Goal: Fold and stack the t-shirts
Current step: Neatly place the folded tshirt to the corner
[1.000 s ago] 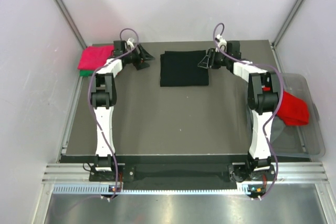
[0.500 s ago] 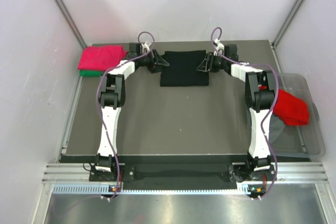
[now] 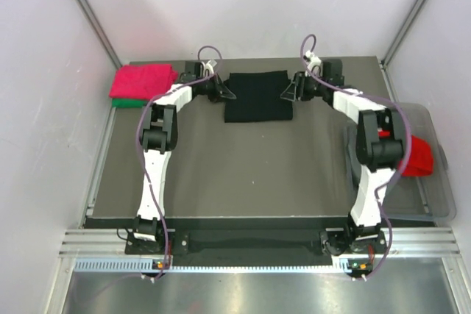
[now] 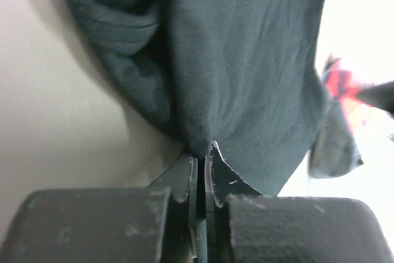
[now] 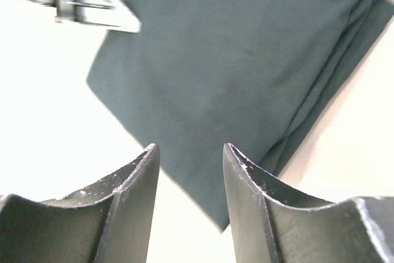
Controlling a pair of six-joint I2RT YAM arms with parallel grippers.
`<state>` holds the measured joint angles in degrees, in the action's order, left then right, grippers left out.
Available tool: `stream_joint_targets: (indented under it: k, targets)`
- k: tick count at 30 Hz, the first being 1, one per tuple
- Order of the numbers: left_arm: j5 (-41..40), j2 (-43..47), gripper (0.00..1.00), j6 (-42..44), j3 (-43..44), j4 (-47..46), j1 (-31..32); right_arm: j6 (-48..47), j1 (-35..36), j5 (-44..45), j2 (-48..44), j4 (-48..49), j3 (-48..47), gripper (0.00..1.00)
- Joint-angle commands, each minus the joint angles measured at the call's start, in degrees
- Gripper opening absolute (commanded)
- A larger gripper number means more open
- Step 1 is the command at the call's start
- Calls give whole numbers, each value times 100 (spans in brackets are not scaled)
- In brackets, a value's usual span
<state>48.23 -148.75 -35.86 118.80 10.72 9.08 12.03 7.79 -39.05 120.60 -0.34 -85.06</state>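
A black t-shirt (image 3: 257, 97) lies folded in a rectangle at the back middle of the table. My left gripper (image 3: 225, 93) is at its left edge. In the left wrist view the left gripper (image 4: 202, 152) is shut, pinching a fold of the black t-shirt (image 4: 246, 60). My right gripper (image 3: 288, 92) is at the shirt's right edge. In the right wrist view the right gripper (image 5: 188, 158) is open, with a corner of the black t-shirt (image 5: 246, 47) below the gap. A pink-red t-shirt (image 3: 143, 79) lies folded on a green one (image 3: 124, 102) at the back left.
A clear plastic bin (image 3: 436, 189) stands off the table's right edge with a red t-shirt (image 3: 418, 156) and grey cloth (image 3: 386, 182) in it. Grey walls and metal posts close the back and sides.
My left gripper has moved right from beside the pink-red stack to the black t-shirt's left edge. The right arm's elbow has swung right; its gripper stays at the shirt's right edge.
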Motion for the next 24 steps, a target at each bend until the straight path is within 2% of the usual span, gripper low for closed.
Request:
stream_joint_targets:
  k: [1, 7, 14, 18, 21, 22, 24]
  targets:
    - [-452, 811, 0, 1087, 63, 903, 6, -919, -58, -86, -1710, -131, 287, 46]
    - [-1280, 1471, 0, 2705, 441, 2773, -55, -2019, -190, 186, -3363, -1011, 1429, 46]
    - [-2711, 1744, 0, 4182, 986, 4471, -214, -2293, -322, 231, -4983, -1258, 2720, 47]
    - [-3782, 1928, 0, 4780, 1084, 4685, -345, -2267, -322, 248, -5642, -1118, 3249, 46]
    - [-4469, 2025, 0, 5140, 1101, 4554, -346, -2197, -331, 248, -5871, -898, 3592, 46]
    - [-5054, 2025, 0, 5193, 1145, 4509, -346, -2179, -331, 240, -5898, -828, 3645, 47]
    - [-5541, 2025, 0, 5396, 1180, 4422, -363, -2135, -348, 196, -5925, -775, 3750, 47]
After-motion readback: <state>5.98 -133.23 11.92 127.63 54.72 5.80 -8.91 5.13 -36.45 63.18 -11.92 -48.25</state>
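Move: The left fingers, already shut on the left edge of the folded black t-shirt, have the red-and-green stack about 31 cm to their left and 5 cm farther out; the black shirt's middle is some 11 cm to their right, level ahead. From the open right hand, that middle lies about 11 cm left and 5 cm below, and the clear bin about 40 cm right and 23 cm back. Left hand keeps pinching, rises and pulls the shirt some 17 cm left towards the stack; right backs off. ##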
